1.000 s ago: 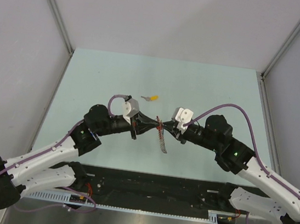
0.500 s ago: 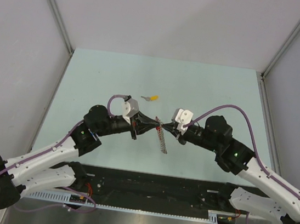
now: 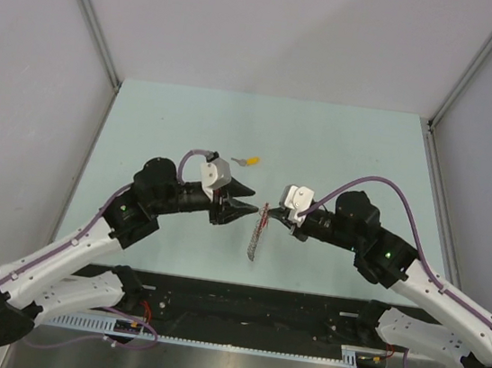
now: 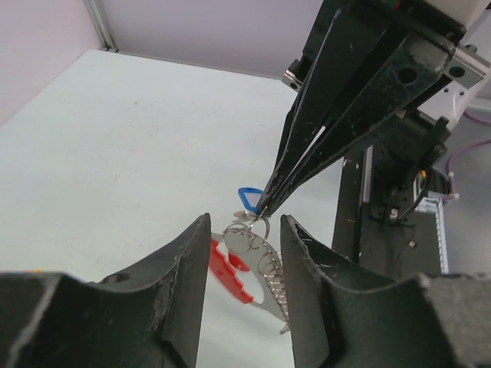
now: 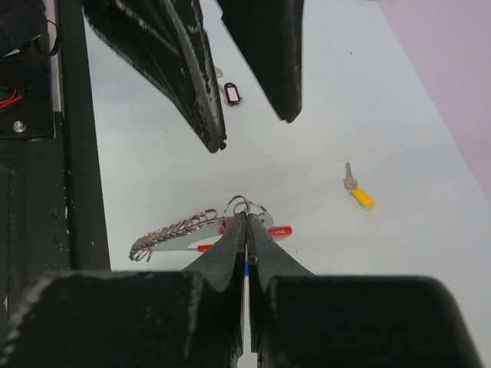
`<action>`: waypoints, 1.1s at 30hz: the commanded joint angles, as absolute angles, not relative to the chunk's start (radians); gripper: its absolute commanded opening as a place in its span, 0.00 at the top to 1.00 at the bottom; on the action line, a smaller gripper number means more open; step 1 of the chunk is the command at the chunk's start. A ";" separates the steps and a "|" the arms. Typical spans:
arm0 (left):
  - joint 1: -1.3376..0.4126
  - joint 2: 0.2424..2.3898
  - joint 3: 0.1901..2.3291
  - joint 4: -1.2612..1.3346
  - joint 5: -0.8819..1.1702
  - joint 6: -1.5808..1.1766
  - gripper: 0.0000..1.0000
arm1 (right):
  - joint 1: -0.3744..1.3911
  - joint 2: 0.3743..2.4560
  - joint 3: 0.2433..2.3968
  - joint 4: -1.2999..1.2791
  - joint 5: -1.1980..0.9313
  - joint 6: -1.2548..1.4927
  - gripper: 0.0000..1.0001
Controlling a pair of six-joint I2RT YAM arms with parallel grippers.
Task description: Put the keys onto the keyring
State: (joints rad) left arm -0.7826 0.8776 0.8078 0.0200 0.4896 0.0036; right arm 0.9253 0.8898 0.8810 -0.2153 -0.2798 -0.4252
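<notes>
The keyring (image 3: 257, 235), a silvery chain with a red tag (image 4: 230, 274), hangs above the table from my right gripper (image 3: 267, 214). That gripper (image 5: 245, 218) is shut on the keyring's (image 5: 176, 230) top rings. A blue key cap (image 4: 245, 198) shows right at the pinch. My left gripper (image 3: 251, 201) faces it from the left, open and holding nothing. In the left wrist view the keyring dangles just beyond the left gripper (image 4: 244, 261), apart from both pads. A yellow-capped key (image 3: 250, 161) lies on the table behind the grippers, also in the right wrist view as the yellow key (image 5: 359, 196).
A small black loop tag (image 5: 232, 93) lies on the pale green table (image 3: 342, 142) beyond the left gripper (image 5: 253, 130). The black base rail (image 3: 248, 307) runs along the near edge. Grey walls stand on three sides.
The left gripper has opened, letting go of the keyring. The keyring now hangs from the right gripper alone, its chain swung down and left.
</notes>
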 commanded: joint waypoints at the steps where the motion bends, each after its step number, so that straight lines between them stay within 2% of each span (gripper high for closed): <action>1: -0.750 0.917 0.931 -0.225 0.641 0.184 0.54 | 0.922 0.868 0.905 -0.210 -0.317 -0.475 1.00; 8: -0.738 1.037 0.995 -0.350 0.810 0.357 0.55 | 0.922 0.867 0.917 -0.244 -0.359 -0.499 1.00; 16: -0.739 1.134 1.057 -0.402 0.906 0.394 0.63 | 0.925 0.870 0.920 -0.256 -0.371 -0.503 1.00; 27: -0.739 1.169 1.049 -0.361 0.939 0.345 0.79 | 0.930 0.877 0.923 -0.258 -0.371 -0.503 1.00; 33: -0.742 1.177 1.043 -0.350 0.936 0.328 0.78 | 0.934 0.884 0.927 -0.258 -0.370 -0.502 1.00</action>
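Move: The keyring, at the tips of the right hand's shut fingers, is level with the left hand fore and aft, about 3 cm to its right and 4 cm below. From the left hand, the blue-tagged key is about 1 cm ahead, 4 cm to the right and 6 cm down; the grey chain piece hangs with its middle roughly 1 cm back, 2 cm right and 11 cm down. For the right hand, the ring is right at the pads, about 1 cm down. Down first, by about 6 cm, and some 2 cm back and to the right, the left hand comes to the ring, turning clockwise by roughly 20 degrees and tipping its fingertips downward. Its half-open fingers then narrow to about half their gap, one on either side of the ring. The right hand keeps its shut hold, easing slightly back and down. ##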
